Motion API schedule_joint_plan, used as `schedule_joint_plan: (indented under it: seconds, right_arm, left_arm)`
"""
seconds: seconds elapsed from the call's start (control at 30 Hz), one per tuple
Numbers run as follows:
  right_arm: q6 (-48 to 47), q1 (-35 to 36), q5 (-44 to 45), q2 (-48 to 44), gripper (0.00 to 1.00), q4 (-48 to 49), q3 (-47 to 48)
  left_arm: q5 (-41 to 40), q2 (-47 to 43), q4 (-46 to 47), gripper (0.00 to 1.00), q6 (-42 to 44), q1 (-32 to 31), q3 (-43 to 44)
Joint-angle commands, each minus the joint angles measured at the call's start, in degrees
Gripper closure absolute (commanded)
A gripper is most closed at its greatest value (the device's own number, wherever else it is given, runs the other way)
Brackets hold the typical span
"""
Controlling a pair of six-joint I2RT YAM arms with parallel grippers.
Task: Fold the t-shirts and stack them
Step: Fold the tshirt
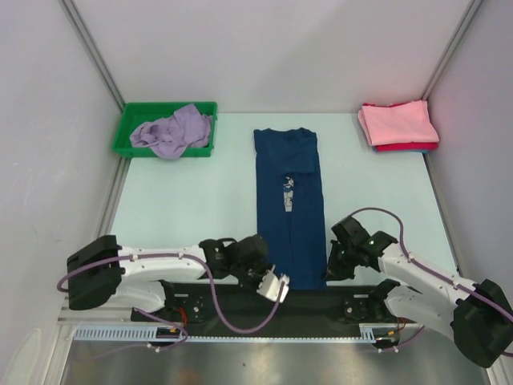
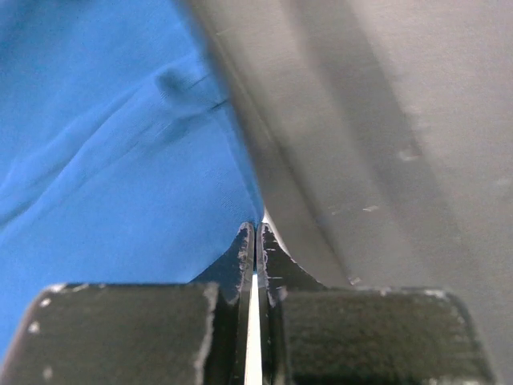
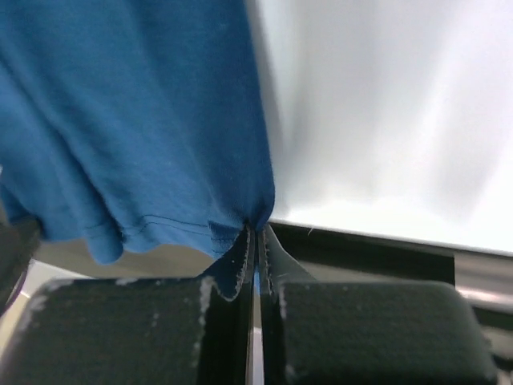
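Observation:
A navy blue t-shirt (image 1: 288,200) with a small pale print lies on the table as a long narrow strip, collar far and hem near. My left gripper (image 1: 284,281) is shut at the hem's near-left corner. In the left wrist view the blue cloth (image 2: 120,160) runs right into the closed tips of that gripper (image 2: 256,228). My right gripper (image 1: 330,273) is shut on the near-right corner, where the hem (image 3: 160,228) bunches into its closed tips (image 3: 256,231). A lavender t-shirt (image 1: 172,132) lies crumpled in the bin. Folded pink and red t-shirts (image 1: 398,124) are stacked at the far right.
The green plastic bin (image 1: 128,140) stands at the far left corner. White walls enclose the pale table (image 1: 184,208) on three sides. A black rail (image 1: 313,298) runs along the near edge between the two arm bases.

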Motion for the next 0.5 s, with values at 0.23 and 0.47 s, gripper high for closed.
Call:
schedule_joint_plan:
  seconds: [0.23,0.47]
  right_arm:
    - [-14.5,-18.0,-2.8,14.8,1.0,1.8,22.4]
    - [-19.6,-23.7,-1.6,36.2,1.0,6.1,43.2]
  left_arm:
    - [3.9,2.4,-3.7,1.0,-1.5,21.7,13.7]
    - [2.2,16.3,-8.1,1.0,3.8,32.1,29.6]
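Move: Each hand already holds a corner of the blue t-shirt's near hem, only 2 or 3 cm above the table at its near edge. The shirt's far end, towards which they carry it, lies some 40 cm ahead and 5 cm right of the left hand, and 40 cm ahead and 11 cm left of the right. The grey print is about 23 cm ahead and 6 cm right of the left hand, or 22 cm ahead and 10 cm left of the right. Keeping both hem corners pinched in shut fingers, the two arms swing forward together, quickly, about 20 cm over the shirt towards its far end while rising some 7 cm. Most of the rise comes early, and the left dips slightly at the end. The left wrist turns about 25 degrees counter-clockwise; the right tips its fingers up and outward by about 10. ##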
